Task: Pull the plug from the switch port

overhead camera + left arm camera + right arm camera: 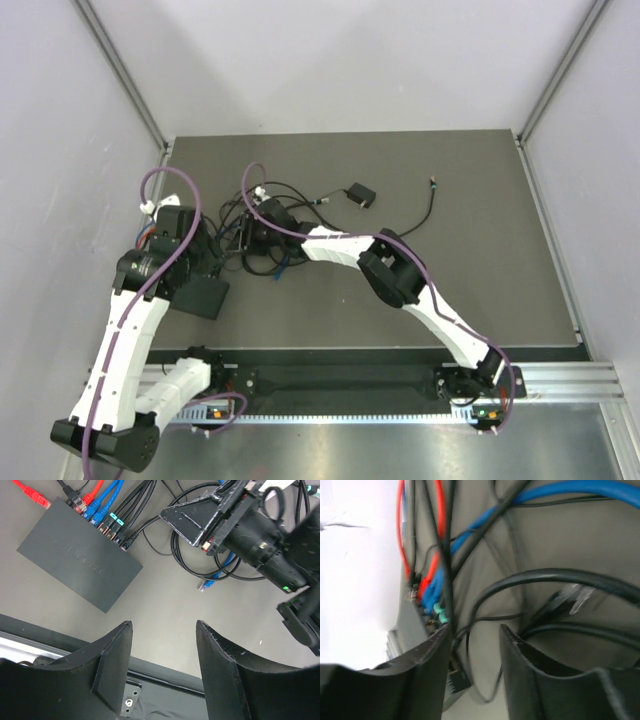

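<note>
The switch (80, 560) is a flat matte-black box on the dark mat; it also shows in the top view (205, 297). Red, blue and black plugs (102, 520) sit in a row of ports along its far edge. My left gripper (163, 630) is open and empty, held above the mat near the switch's near corner. My right gripper (475, 635) is open among the cables, close to the end of the plug row (431, 597). A thin black cable (470, 645) runs between its jaws, and a black plug (452, 672) lies by its left finger. The right gripper also shows in the left wrist view (200, 522).
A tangle of black and blue cables (270, 230) spreads behind the switch. A loose blue plug (205, 585) lies on the mat. A small black adapter block (360, 195) with a thin cable lies further back. The mat's front edge and rail (165, 675) are below my left gripper.
</note>
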Robot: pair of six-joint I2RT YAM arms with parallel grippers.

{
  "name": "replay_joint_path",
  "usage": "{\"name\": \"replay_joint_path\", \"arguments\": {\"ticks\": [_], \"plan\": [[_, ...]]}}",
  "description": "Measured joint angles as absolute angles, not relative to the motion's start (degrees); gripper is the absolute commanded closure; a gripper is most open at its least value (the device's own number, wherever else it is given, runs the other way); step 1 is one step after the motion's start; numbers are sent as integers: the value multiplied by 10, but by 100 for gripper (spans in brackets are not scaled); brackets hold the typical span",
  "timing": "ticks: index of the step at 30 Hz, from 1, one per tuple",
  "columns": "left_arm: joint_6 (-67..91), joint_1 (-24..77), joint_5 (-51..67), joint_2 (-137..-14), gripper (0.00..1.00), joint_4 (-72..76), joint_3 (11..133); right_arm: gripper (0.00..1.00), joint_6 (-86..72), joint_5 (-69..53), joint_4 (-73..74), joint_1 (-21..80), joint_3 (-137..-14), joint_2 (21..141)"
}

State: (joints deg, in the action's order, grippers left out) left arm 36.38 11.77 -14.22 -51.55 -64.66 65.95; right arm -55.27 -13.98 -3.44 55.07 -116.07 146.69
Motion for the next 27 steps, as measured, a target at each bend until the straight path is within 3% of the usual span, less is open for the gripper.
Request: {"name": "replay_joint_path", "arguments": {"ticks": [9, 13, 20, 27], "plan": [[353, 118, -143, -519, 41, -647, 660, 62, -556, -131, -35, 551, -1204, 1502], [349, 118, -144, -519, 41, -647, 660, 71, -556, -133, -34, 551, -1226, 1520], [342, 118, -139, -525, 42, -648, 660, 100, -554, -160, -35, 548, -1231, 1528], [326, 118, -124, -533, 41, -649, 660, 100, -519, -232, -31, 530, -1194, 1511]]}}
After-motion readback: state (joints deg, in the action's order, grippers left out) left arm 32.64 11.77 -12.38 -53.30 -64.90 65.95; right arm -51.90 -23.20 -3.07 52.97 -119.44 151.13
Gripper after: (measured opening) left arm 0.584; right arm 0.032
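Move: The black cable to be pinched lies just off the right hand's fingertips, about 1 cm ahead, 1 cm left and 2 cm lower. From that hand, the switch's middle is some 10 cm back and 10 cm left, and a loose blue plug lies 6 cm back and 11 cm right, both roughly 4 to 5 cm lower. From the left hand, the black cable is about 12 cm ahead, 2 cm right and 19 cm down. The right hand dips leftward about 2 cm, pinches the black cable, then tugs it some 2 cm right. ##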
